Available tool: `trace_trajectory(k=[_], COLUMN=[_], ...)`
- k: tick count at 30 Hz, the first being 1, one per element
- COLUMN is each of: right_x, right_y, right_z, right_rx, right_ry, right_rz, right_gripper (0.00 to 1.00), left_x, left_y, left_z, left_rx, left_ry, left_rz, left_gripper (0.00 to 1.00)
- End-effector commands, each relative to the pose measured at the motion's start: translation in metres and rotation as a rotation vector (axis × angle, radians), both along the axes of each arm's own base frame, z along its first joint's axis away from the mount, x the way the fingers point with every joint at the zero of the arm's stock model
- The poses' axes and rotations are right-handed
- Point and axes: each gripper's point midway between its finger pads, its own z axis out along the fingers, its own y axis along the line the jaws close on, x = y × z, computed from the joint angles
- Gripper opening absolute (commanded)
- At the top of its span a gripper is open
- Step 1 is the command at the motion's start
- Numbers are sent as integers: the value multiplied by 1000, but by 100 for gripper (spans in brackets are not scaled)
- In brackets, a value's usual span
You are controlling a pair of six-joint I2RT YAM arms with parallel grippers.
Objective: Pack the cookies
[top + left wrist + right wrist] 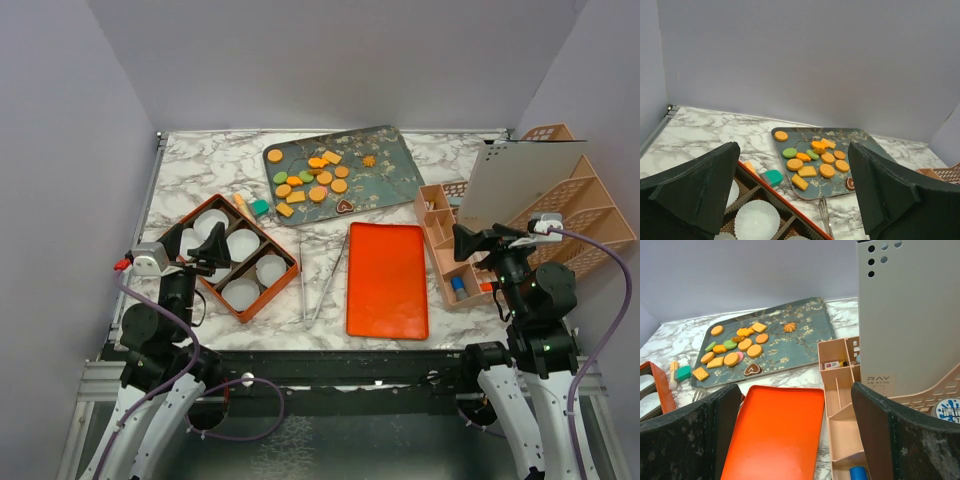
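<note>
The cookies (312,175) lie in a loose cluster on a dark teal patterned tray (385,160) at the back middle of the table. Most are orange rounds and squares (815,157), a few are green, and a brown heart (753,369) lies at the tray's near edge. An orange box (225,297) with white paper cups (242,244) in its compartments stands front left. My left gripper (207,253) hovers open over that box, nothing between its fingers (792,165). Above the table's right side, my right gripper (474,243) is also open and holds nothing (795,390).
A flat orange lid (387,280) lies in the front middle, with metal tongs (320,280) just left of it. A teal eraser block (260,207) sits between box and tray. A pink organizer (445,240) and a white board (515,180) stand on the right.
</note>
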Motion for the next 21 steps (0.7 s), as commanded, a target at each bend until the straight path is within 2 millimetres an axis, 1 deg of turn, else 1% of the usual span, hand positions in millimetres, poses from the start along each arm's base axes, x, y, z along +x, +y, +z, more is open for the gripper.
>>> trace_trajectory(k=[1,6,9,16,21], right_x=[-3,2,6,27,43], right_y=[6,11,20,44,58], right_z=[16,13,10,-14,-36], right_rx=[12,31,33,70,87], right_ry=[-59,-49,-42,52,128], right_rz=[33,57,106,224,293], right_gripper=[100,100,100,100,100], left_x=[-4,-5,-6,-10,-11], left_y=[2,1,2,1,1], left_z=[10,10,11,12,1], left_rx=[-3,-2,-6,-31,-31], left_ry=[-35,-36,-41,-35,29], left_rz=[3,-2,-4,-17,-23], left_gripper=[99,99,99,99,99])
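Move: The heart cookie, at the near edge of the baking tray, lies about 21 cm ahead of the right hand, 21 cm to its left and some 26 cm below. The red tray's middle is about 2 cm ahead and 11 cm left; the pale organizer's is 9 cm ahead and 5 cm right. From the left hand the heart cookie lies about 24 cm ahead, 30 cm right and 29 cm below. Open right hand rises slightly, then swings about 4 cm left and forward towards the heart cookie, sinking. ##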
